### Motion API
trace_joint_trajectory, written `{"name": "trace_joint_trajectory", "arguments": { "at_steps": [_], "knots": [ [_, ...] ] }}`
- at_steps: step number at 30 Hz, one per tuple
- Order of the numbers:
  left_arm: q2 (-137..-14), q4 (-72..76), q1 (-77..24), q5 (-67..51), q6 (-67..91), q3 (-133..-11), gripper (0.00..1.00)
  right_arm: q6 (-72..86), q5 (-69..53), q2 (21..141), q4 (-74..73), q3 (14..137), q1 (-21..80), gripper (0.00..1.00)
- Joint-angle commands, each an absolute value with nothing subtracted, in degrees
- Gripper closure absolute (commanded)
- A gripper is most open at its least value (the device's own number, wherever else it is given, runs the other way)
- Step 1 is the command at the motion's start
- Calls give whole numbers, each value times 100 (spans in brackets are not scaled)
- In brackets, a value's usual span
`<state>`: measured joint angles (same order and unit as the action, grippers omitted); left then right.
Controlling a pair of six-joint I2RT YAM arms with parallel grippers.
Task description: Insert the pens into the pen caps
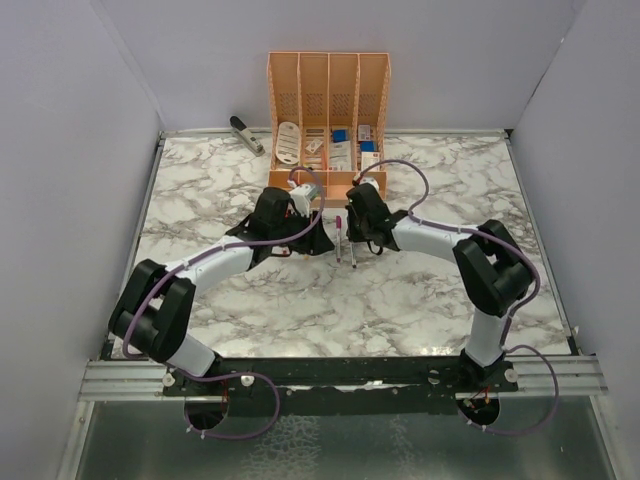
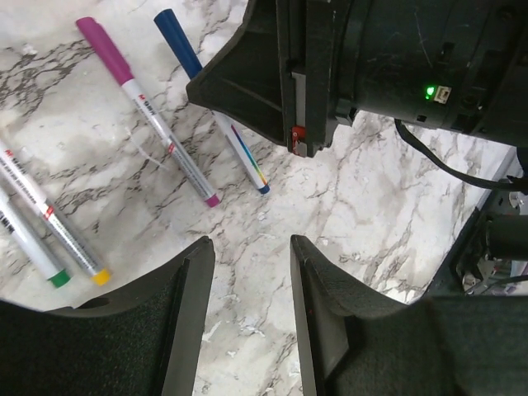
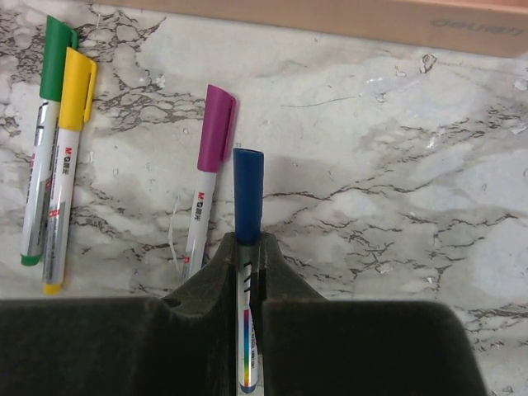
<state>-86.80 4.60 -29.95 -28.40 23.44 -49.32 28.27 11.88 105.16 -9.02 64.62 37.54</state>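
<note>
My right gripper (image 3: 247,243) is shut on the white barrel of a pen whose blue cap (image 3: 247,194) sticks out beyond the fingertips, low over the marble. Just left of it lies a purple-capped pen (image 3: 216,132), and further left a green-capped pen (image 3: 56,58) and a yellow-capped pen (image 3: 76,82) lie side by side. My left gripper (image 2: 252,243) stands open over bare marble with nothing between its fingers. In its view the purple-capped pen (image 2: 148,115) and the blue-capped pen (image 2: 177,41) lie ahead, the blue one partly behind the right gripper (image 2: 297,82). No loose cap is visible.
An orange desk organiser (image 1: 328,95) with several compartments stands at the back of the marble table (image 1: 200,180). A black-and-silver stapler (image 1: 247,135) lies to its left. Both arms meet mid-table, their grippers close together near the pens (image 1: 338,245). Grey walls enclose the sides.
</note>
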Motion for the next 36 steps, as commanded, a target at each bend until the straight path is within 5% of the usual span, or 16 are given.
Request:
{"name": "trace_joint_trajectory", "arguments": {
  "at_steps": [1,4,11,14,16,27,36],
  "knots": [
    [-8338,389,-2828,-2405,2247,-4736,55,2793,1396,10938,-923,6865,3745,99],
    [-8175,340,-2660,-2274,2248,-4588,54,2749,1442,11168,-969,7080,3744,98],
    [-7754,82,-2160,-1959,2162,-4336,49,2744,1667,11365,-1156,7364,3735,64],
    [-7654,-101,-2079,-1843,2027,-4369,27,2710,1783,11179,-1158,7319,3735,60],
    [-7590,-202,-2049,-1743,1969,-4397,2,2663,1892,11018,-1200,7305,3738,60],
    [-7058,-829,-1926,-279,1837,-4540,1,2536,2650,9519,-1292,6643,3490,59],
    [-6985,-1408,-1429,90,1437,-4650,1,2629,2015,8268,-1090,5520,1711,58]
  ]
}}
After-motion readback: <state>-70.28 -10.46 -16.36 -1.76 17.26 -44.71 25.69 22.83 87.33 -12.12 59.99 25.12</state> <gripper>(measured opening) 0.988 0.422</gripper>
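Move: The right hand already holds the blue pen just below its cap; its resting spot is about 1 cm ahead, 1 cm left and 3 cm below. The purple pen lies about 1 cm ahead and 4 cm left of that hand, the yellow one 2 cm ahead and 12 cm left. From the left hand, the blue pen's spot is about 2 cm ahead, 6 cm right and 10 cm below. Right hand lowers and releases the blue pen, rises, swings 14 cm right; left opens, retreating 17 cm left. ##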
